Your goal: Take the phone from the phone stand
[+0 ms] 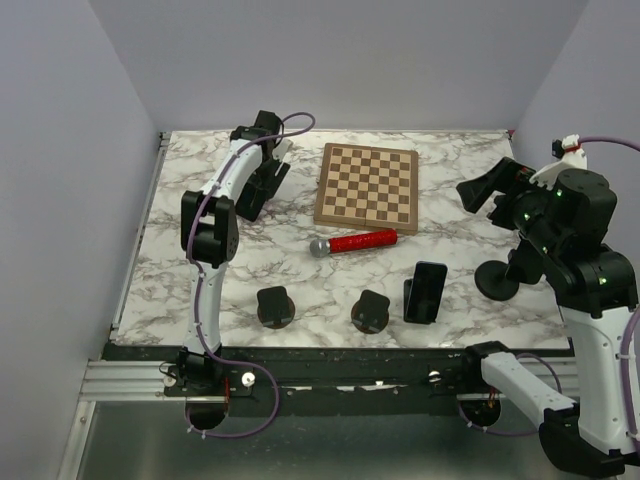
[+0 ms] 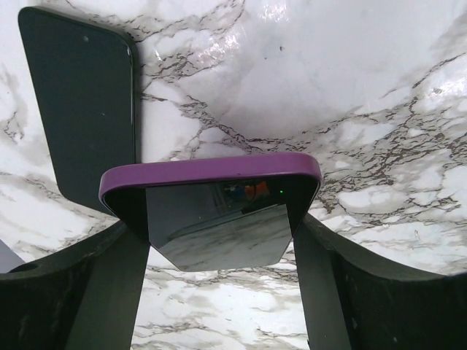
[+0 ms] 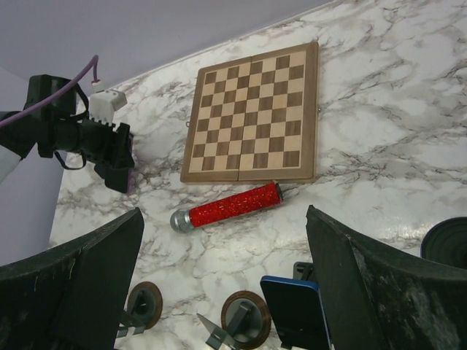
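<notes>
A blue-edged phone [image 1: 427, 289] leans upright in a black phone stand [image 1: 419, 316] at the front right; it also shows in the right wrist view [image 3: 292, 315]. My right gripper [image 1: 482, 190] hovers open, up and to the right of it [image 3: 225, 219], with nothing between its fingers. At the far left of the table, low over the marble, my left gripper [image 1: 258, 188] is shut on a purple-cased phone [image 2: 211, 175], its fingers [image 2: 120, 284] pressed on the two side edges. A black phone [image 2: 80, 102] lies flat on the marble beside it.
Two empty round stands [image 1: 275, 305] [image 1: 372, 311] sit near the front edge. A red glitter microphone [image 1: 360, 242] lies mid-table, a wooden chessboard [image 1: 367, 187] behind it. A black round base [image 1: 497, 280] stands at the right, under my right arm.
</notes>
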`<state>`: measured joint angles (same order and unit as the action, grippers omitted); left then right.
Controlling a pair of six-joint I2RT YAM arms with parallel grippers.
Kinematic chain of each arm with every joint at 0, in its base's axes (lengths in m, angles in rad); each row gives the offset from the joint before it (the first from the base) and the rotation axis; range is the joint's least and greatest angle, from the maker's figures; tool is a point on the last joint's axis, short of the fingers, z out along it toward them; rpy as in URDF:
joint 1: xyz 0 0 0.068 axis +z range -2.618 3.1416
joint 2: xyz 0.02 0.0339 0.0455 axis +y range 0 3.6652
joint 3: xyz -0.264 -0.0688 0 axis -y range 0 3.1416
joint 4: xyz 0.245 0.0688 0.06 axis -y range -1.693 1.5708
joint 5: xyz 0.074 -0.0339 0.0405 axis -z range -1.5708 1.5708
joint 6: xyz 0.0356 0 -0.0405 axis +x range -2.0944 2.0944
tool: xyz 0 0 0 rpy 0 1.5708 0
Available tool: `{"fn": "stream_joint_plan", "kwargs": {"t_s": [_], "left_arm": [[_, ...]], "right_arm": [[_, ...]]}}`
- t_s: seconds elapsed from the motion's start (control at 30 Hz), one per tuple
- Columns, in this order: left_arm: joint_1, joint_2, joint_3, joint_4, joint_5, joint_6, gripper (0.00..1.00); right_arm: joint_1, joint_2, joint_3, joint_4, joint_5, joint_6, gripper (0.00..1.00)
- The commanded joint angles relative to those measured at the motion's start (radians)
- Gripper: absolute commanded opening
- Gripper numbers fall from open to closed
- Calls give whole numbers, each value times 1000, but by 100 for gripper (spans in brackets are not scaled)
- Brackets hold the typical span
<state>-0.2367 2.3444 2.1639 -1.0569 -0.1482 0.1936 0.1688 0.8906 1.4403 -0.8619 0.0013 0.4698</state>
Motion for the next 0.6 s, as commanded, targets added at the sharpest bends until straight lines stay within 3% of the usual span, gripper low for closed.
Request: {"fn": "stream_joint_plan", "kwargs": {"t_s": [0.0,0.27,0.33,0.37,0.43,0.57], "left_arm": [[5,7,41,-24,-34,0,18],[2,6,37,-9,-52,-5,38],[1,6,36,-4,-63,-7,48],[-1,4,37,1,-67,-10,56],[-3,-1,42,2,-62,-20,96],[-5,-34,34,14,-69,-33,98]], "right_arm": [[-3,-7,18,14,-30,-14,100],[-4,-12,28,6,-26,-10,100],[-3,-12,32,6,-29,-8,100],[-3,-12,35,3,-29,-8,100],[-3,-11,42,0,-30,-7,100],[-3,-13,55,-2,-29,-7,100]]}}
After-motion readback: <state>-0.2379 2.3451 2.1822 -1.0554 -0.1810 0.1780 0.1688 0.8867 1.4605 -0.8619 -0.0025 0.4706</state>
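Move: The left hand still grips the purple phone on end by its long edges, over bare marble. The spot for it is about 6 cm below, 1 cm ahead and 1 cm right. The black phone lies about 6 cm ahead and 10 cm left, the chessboard's middle some 5 cm ahead and 35 cm right, the microphone 14 cm back and 29 cm right. From the right hand that spot is roughly 25 cm ahead, 54 cm left and 38 cm below. The left fingertips let go of the purple phone's long edges, opening from their grip to almost fully wide only at the very end. Until then the hand keeps its hold and all but stays in place above the marble beside the black phone, easing forward and up by about half a centimetre, fingers still pointing mostly down. ##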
